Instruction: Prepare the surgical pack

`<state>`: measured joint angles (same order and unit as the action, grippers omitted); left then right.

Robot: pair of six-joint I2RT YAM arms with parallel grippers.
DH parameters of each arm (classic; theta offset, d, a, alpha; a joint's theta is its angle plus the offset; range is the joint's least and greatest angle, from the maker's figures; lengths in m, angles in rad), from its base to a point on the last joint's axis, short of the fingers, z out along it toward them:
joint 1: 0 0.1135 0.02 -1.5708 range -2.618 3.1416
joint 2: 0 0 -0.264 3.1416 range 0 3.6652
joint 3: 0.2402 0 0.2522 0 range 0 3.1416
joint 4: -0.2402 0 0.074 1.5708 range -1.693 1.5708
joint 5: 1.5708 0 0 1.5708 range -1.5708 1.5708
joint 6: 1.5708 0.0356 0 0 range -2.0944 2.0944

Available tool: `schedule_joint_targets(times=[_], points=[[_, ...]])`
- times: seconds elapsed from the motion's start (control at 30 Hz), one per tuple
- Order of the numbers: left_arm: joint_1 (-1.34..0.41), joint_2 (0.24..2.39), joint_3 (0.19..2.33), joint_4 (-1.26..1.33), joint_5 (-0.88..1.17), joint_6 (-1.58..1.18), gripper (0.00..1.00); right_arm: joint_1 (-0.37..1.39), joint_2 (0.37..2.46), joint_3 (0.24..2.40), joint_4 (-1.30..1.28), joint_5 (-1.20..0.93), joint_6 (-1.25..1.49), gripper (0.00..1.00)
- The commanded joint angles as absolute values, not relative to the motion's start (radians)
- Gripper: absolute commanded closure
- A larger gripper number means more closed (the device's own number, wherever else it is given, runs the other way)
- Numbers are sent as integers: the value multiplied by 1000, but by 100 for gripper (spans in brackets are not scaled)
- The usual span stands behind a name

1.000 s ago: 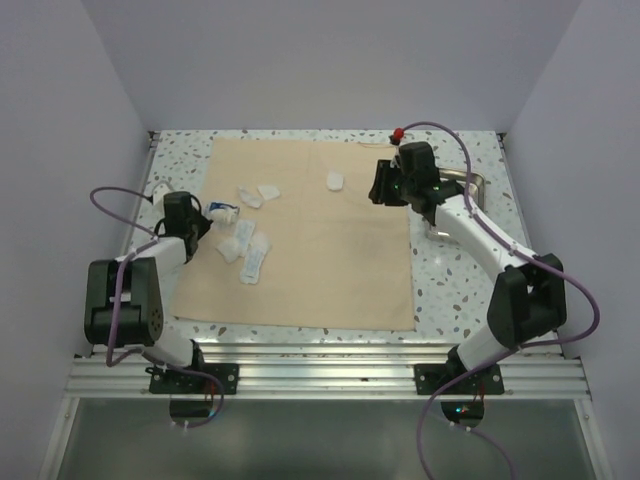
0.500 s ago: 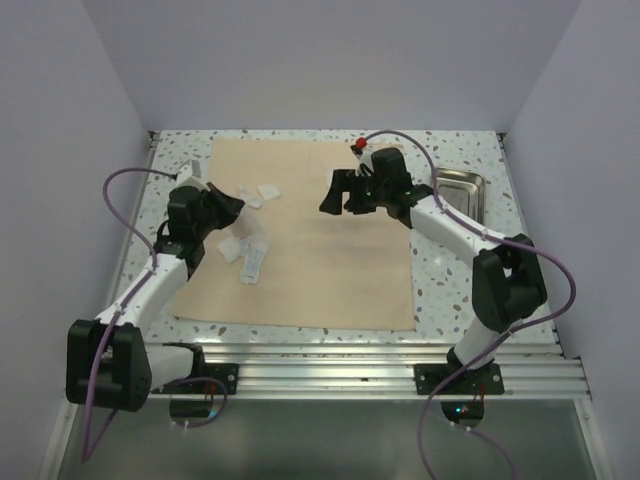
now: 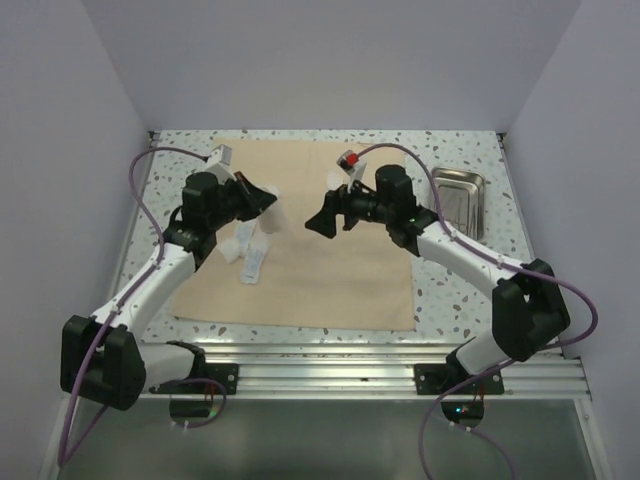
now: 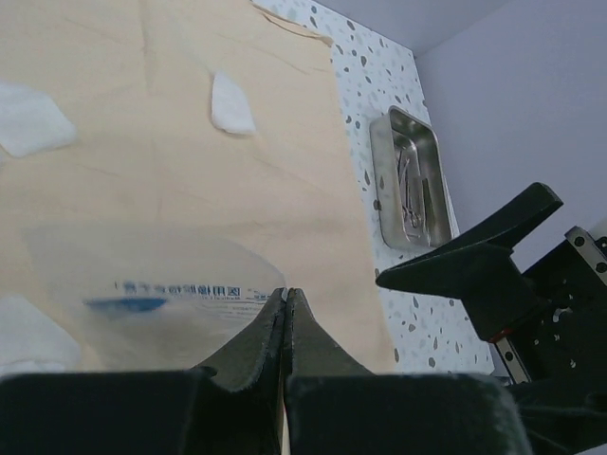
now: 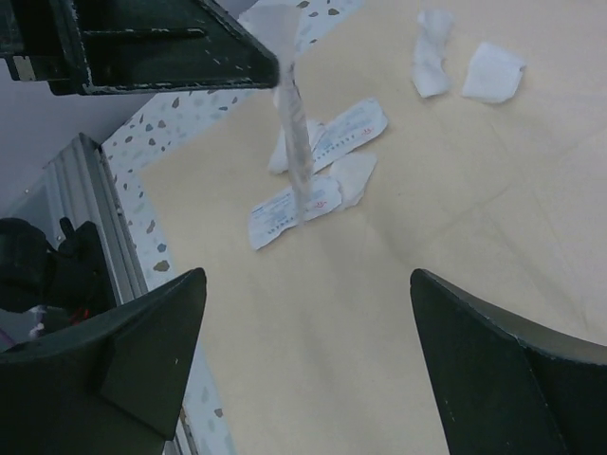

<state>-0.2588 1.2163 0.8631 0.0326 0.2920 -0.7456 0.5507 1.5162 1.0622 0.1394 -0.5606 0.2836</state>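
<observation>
The beige cloth (image 3: 340, 270) lies flat on the table. My left gripper (image 3: 264, 196) is shut on a clear gauze packet (image 3: 268, 216) with blue print and holds it above the cloth; the left wrist view shows its tips (image 4: 285, 296) pinching the packet (image 4: 142, 289). My right gripper (image 3: 322, 218) is open and empty, facing the packet from the right. In the right wrist view my right gripper (image 5: 308, 275) hangs over bare cloth and the packet (image 5: 297, 142) hangs edge-on ahead. The steel tray (image 3: 436, 178) with slim metal instruments (image 3: 462, 200) sits at the right.
More gauze packets (image 3: 250, 258) lie on the left of the cloth, and they also show in the right wrist view (image 5: 322, 175). Loose white gauze pieces (image 5: 493, 71) lie further back. The tray (image 4: 377, 161) stands on speckled table beside the cloth's right edge.
My left arm has lifted the gauze packet and carried it right over the cloth. My right arm has swung left from near the tray, with its jaws open, toward the packet.
</observation>
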Motion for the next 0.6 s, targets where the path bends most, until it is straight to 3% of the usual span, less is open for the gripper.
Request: schedule_joint_targets(times=[0.0,0.27,0.57], points=[[-305,1232,911,2,292,-762,100,638,1474,1058,198,-470,151,8],[-382,1227,926,-31,224,-807,100,755,1509,1062,230,-195,133,7],[-419,1209,965,-69,210,-824,100,790,1577,1097,244,-132,97,10]])
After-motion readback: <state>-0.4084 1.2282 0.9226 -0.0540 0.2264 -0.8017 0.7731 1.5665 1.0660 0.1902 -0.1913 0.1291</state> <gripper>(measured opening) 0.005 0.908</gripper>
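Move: The clear packet with blue print hangs from the left hand's shut fingers, its middle about 6 cm below them and 1 cm back. The open right gripper is some 10 cm to the left hand's right, 3 cm back and slightly lower. From the right hand, the packet is about 10 cm left, 2 cm ahead and 2 cm below. On the cloth 20 cm below the left hand, the long dressing lies 4 cm back and 6 cm left; the gauze pad lies 17 cm ahead and 13 cm right. Leftward about 5 cm, the right hand brings its wide-open jaws to the hanging packet, swinging back some 3 cm on the way, then forward again and finally dipping 2 cm; its wrist rolls while the fingers tip down about 10 degrees. Meanwhile the left hand, still pinching the packet's top, carries it right and a little back to meet those jaws. ##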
